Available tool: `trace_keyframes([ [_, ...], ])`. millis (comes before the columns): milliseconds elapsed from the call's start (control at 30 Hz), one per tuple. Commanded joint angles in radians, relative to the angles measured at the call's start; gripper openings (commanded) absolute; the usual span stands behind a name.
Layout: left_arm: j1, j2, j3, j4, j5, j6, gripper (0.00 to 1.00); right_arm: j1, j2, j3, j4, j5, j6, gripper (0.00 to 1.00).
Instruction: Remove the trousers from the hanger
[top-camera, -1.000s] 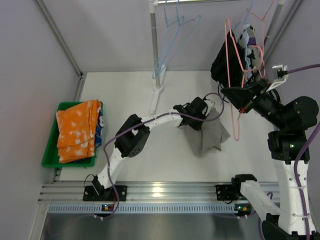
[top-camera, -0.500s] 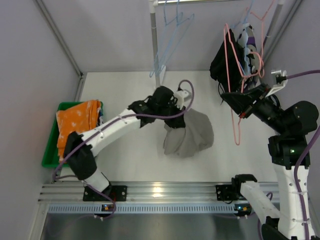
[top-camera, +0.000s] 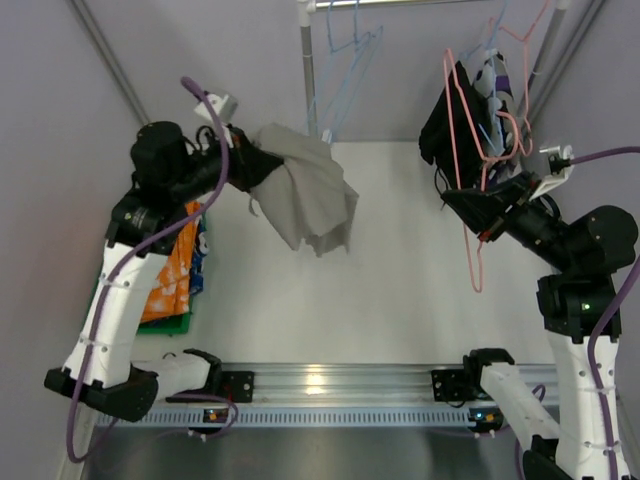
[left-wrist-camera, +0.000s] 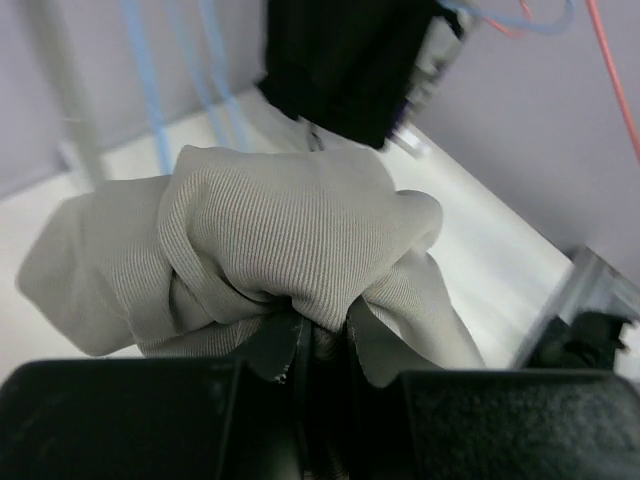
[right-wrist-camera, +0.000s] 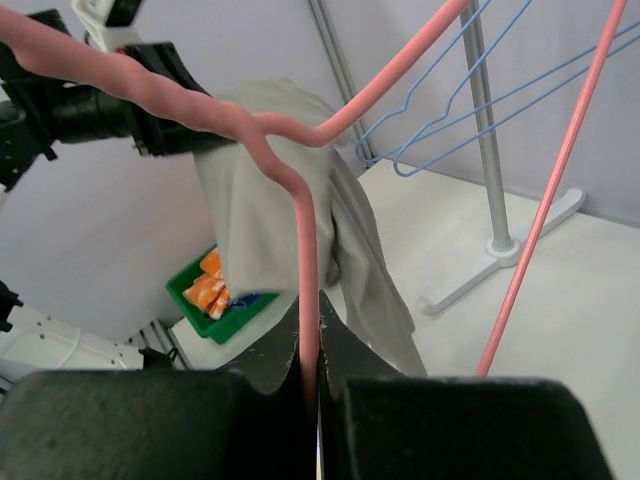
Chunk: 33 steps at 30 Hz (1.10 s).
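Observation:
Grey trousers (top-camera: 308, 200) hang bunched in the air from my left gripper (top-camera: 262, 162), which is shut on them (left-wrist-camera: 300, 250) high over the table's left part. My right gripper (top-camera: 487, 222) is shut on the wire of a bare pink hanger (top-camera: 470, 150), seen close in the right wrist view as the pink hanger (right-wrist-camera: 305, 280) clamped between the jaws. Orange trousers (top-camera: 168, 285) with white spots lie in the green bin (top-camera: 148, 324), over a blue patterned pair (top-camera: 199, 262). Dark garments (top-camera: 450, 120) still hang on the rail at the back right.
A grey rack pole (top-camera: 309, 70) stands at the back centre with empty blue hangers (top-camera: 345, 70) on its rail. Its white foot shows in the right wrist view (right-wrist-camera: 500, 262). Purple cables loop off both arms. Walls close the table on the left and back.
My left arm has lifted the grey trousers off the table's middle and swung them up and to the left, toward the green bin. The right gripper has held the pink hanger almost still.

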Motion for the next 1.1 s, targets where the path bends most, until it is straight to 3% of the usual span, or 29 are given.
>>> trace_keyframes([
  [0,0.113,-0.098,0.118,0.023,-0.095,-0.006,0.0,-0.017,-0.009,0.006,-0.003,-0.019,-0.036,0.0],
  [67,0.144,-0.129,0.144,-0.044,-0.227,0.043,0.0,-0.018,-0.006,0.006,-0.002,-0.023,-0.04,0.0],
  [100,0.145,-0.135,0.172,-0.101,-0.391,0.079,0.0,-0.018,-0.003,0.006,0.001,-0.026,-0.04,0.0],
  [200,0.168,-0.16,0.175,-0.144,-0.709,0.122,0.0,-0.018,0.006,0.005,0.01,-0.031,-0.033,0.0],
  [333,0.24,-0.213,0.141,-0.132,-0.917,0.193,0.0,-0.018,0.023,0.008,0.024,-0.04,-0.031,0.0],
  [733,0.328,-0.402,-0.087,-0.12,-1.189,0.432,0.0,-0.018,0.062,0.008,0.059,-0.06,-0.011,0.0],
  [900,0.329,-0.44,-0.32,-0.127,-1.223,0.474,0.0,-0.018,0.077,0.022,0.062,-0.066,-0.002,0.0],
  [1067,0.329,-0.483,-0.564,-0.032,-1.203,0.488,0.0,-0.018,0.083,0.037,0.052,-0.066,-0.007,0.0],
])
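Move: The green basket's middle is about 37 cm to the left of the left hand, level with it fore and aft and some 38 cm below; the hand already holds the grey trousers. In the basket, the orange trousers lie about 34 cm left, level fore and aft, and the blue trousers show some 27 cm left and 1 cm back, both slightly over 35 cm down. From the right hand, the basket is roughly 60 cm left, 9 cm ahead and 41 cm below. The grey trousers, still pinched in the left gripper, swing about 32 cm left to above the green basket, rising some 8 cm first and then dipping at the end to about 10 cm under their starting height. The wrist turns counter-clockwise, bringing the fingers round to forward-left. The right hand keeps the pink hanger and eases slightly forward and down. ##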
